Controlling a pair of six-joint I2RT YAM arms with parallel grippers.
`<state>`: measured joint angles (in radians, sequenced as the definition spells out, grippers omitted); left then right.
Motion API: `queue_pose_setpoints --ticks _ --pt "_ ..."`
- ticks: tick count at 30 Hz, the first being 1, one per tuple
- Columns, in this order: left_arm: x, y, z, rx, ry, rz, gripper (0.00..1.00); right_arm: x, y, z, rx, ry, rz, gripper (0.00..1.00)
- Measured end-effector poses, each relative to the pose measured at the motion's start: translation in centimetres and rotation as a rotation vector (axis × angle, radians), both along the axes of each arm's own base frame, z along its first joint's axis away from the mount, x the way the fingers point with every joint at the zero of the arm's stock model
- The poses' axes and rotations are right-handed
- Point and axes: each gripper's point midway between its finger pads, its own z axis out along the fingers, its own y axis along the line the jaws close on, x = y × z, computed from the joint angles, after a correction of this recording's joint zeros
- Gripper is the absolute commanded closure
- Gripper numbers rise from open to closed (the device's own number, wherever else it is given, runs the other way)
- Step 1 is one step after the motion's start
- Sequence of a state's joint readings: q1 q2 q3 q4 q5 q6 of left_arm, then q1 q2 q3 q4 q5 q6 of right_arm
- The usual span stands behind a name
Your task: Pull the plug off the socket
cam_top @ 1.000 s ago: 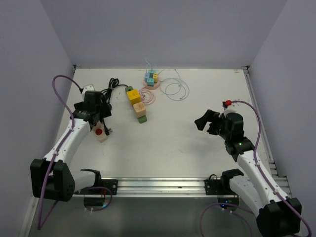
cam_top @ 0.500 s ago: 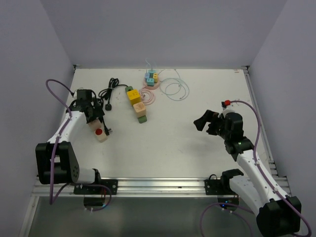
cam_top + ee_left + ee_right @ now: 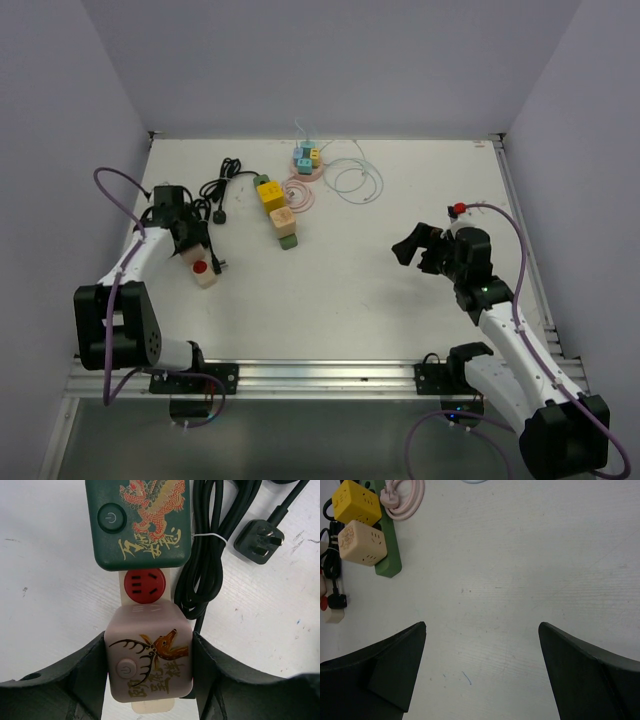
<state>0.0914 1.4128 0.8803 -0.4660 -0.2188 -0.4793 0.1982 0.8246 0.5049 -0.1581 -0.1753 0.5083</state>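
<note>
In the left wrist view a cream socket strip (image 3: 131, 586) with a red socket (image 3: 145, 586) carries two cube plugs. The farther one is a green dragon-print plug (image 3: 138, 524). The nearer one is a beige deer-print plug (image 3: 149, 659). My left gripper (image 3: 150, 667) is shut on the beige plug, one finger pressed flat on each side. From above, the left gripper (image 3: 188, 240) hides only part of that plug; its edge shows beside the strip's end (image 3: 207, 278). My right gripper (image 3: 482, 630) is open over bare table, far to the right (image 3: 412, 247).
A black cable bundle (image 3: 210, 555) and a loose black plug (image 3: 260, 541) lie just right of the strip. A green strip with yellow and beige cubes (image 3: 278, 212), a pink cable coil (image 3: 300, 193), pastel cubes (image 3: 306, 158) and a white cable coil (image 3: 357, 180) lie at the back middle.
The left arm swung its elbow out to the left and its gripper settled lower over the strip; it has barely moved in the last half second. The right arm stayed still.
</note>
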Motion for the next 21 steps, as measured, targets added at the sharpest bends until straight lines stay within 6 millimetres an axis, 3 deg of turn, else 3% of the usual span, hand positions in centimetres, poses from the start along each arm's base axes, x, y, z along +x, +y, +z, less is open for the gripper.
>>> queue_pose_setpoints --ticks 2,9,17,21 --pt "-0.1 -0.1 0.0 -0.006 -0.016 0.000 1.00 0.0 0.0 0.0 0.000 0.000 0.000 0.01" --pt "-2.1 -1.7 0.2 -0.103 -0.135 0.042 1.00 0.0 0.0 0.0 0.001 0.001 0.001 0.01" --pt "-5.4 -7.2 0.3 -0.277 -0.183 0.061 1.00 -0.1 0.4 -0.9 0.006 0.036 0.021 0.01" --pt "-6.6 -10.9 0.2 -0.354 -0.185 0.030 0.82 -0.1 0.5 -0.8 0.007 0.036 0.023 0.01"
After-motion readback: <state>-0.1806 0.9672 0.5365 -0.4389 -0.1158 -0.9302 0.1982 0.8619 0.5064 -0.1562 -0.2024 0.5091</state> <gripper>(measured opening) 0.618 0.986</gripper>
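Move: The pink plug cube is already between the left fingers and still seated in the white socket strip; the bare table it is pulled towards lies about 11 cm right and 7 cm back. The green cube on the same strip stands some 8 cm ahead and 4 cm left. A black cable plug lies about 7 cm right and 3 cm back, 4 cm lower. From the right hand the pink plug cube is roughly 50 cm left, 3 cm ahead and 8 cm lower. Rightward and back towards its base, slowly at first and then quickly, the left hand travels about 11 cm right and 6.5 cm back at nearly constant height. Its fingers keep their pinch on the pink plug cube and haul the whole socket strip along, the hand rolling some 20 degrees left side down while its fingertips swing up a little. ##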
